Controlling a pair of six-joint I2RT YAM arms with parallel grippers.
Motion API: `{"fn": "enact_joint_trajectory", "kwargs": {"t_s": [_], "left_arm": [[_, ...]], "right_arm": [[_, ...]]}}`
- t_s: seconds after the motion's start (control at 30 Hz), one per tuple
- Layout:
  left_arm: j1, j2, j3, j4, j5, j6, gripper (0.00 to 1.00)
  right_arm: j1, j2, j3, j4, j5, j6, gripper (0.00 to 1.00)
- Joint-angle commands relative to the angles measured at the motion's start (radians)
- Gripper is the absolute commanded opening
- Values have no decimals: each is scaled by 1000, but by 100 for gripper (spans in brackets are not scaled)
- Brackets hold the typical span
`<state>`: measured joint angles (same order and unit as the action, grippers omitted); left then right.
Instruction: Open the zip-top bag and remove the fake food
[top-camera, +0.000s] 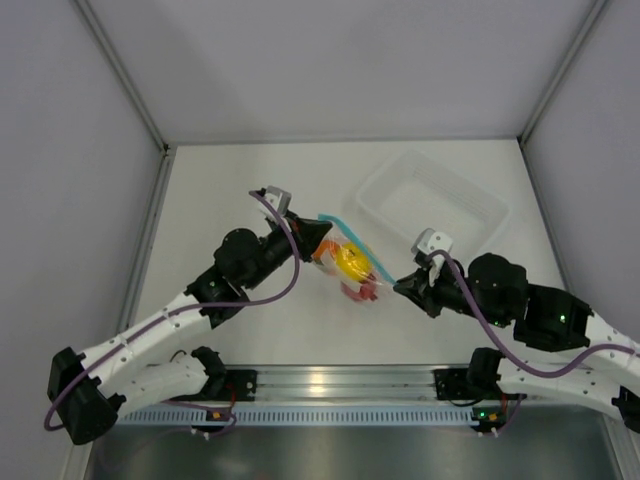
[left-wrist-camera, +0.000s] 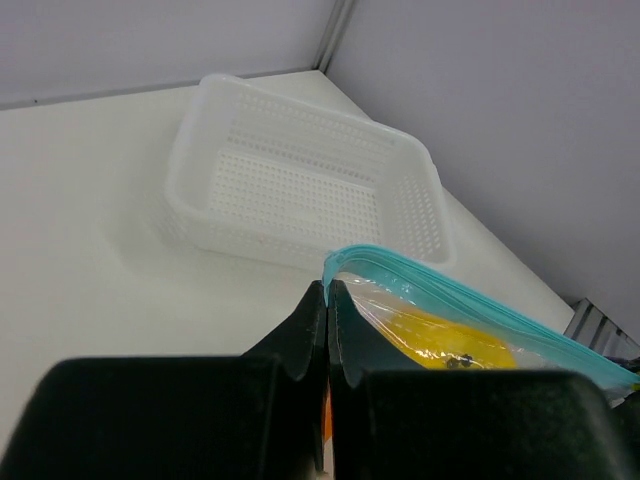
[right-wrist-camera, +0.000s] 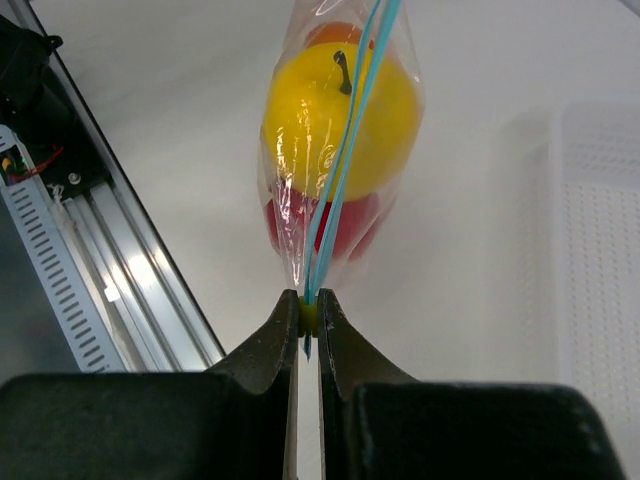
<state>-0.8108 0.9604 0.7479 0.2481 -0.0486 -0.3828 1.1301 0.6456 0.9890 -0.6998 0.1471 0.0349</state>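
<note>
The zip-top bag (top-camera: 350, 262) hangs stretched between my two grippers above the table, its light blue zip strip (left-wrist-camera: 455, 297) running along the top edge. Inside show the fake food: a yellow fruit (top-camera: 352, 263), a red one (top-camera: 362, 290) and an orange one (top-camera: 326, 254). My left gripper (top-camera: 318, 232) is shut on the bag's corner at the strip's end (left-wrist-camera: 329, 285). My right gripper (top-camera: 398, 285) is shut on the small yellow-green slider (right-wrist-camera: 311, 316) at the strip's other end. In the right wrist view the yellow fruit (right-wrist-camera: 300, 120) sits above the red fruit (right-wrist-camera: 345, 225).
A white perforated plastic basket (top-camera: 460, 180) stands at the back right, beyond the bag, also in the left wrist view (left-wrist-camera: 315, 108). The aluminium rail (right-wrist-camera: 120, 270) with the arm bases runs along the near table edge. Grey walls close in the sides and back.
</note>
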Motion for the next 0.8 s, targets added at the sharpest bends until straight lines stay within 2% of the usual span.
{"fn": "enact_joint_trajectory", "kwargs": {"t_s": [0.0, 0.03, 0.1, 0.13, 0.47, 0.6, 0.77], "left_arm": [[22, -29, -15, 72, 41, 54, 0], [22, -35, -27, 106, 129, 65, 0], [22, -49, -56, 132, 205, 79, 0], [22, -60, -61, 149, 267, 90, 0], [21, -80, -59, 151, 709, 208, 0], [22, -69, -53, 149, 716, 234, 0], [22, -23, -15, 151, 745, 194, 0]], "right_arm": [[16, 3, -13, -27, -40, 19, 0], [16, 3, -16, -17, -40, 19, 5], [16, 3, -27, -3, -34, 19, 13], [16, 3, -29, 5, -29, 19, 25], [16, -20, -13, 68, 123, 45, 36], [13, 9, -7, 86, 115, 48, 37], [11, 22, -42, 126, -22, 59, 38]]}}
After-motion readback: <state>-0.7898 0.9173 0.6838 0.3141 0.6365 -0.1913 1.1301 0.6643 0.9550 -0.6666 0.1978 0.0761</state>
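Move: The bag's zip strip is stretched between the hands: its middle lies about 7 cm ahead and 7 cm left of the right hand, roughly 7 cm back and 7 cm right of the left. Below the strip, the yellow food sits some 6 cm ahead, 8 cm left and 4 cm under the right hand. The red food is about level with that hand, 7 cm left and lower. The orange food hangs about 4 cm back from the left hand, almost straight under it. The zip strip's near end comes free as the right fingers open to over a third; that hand stays nearly in place, dipping a centimetre or so. The far end stays pinched in the left fingers, which draw the bag back about 10 cm and slightly right, towards the right hand, while the left wrist turns some 35 degrees clockwise. ##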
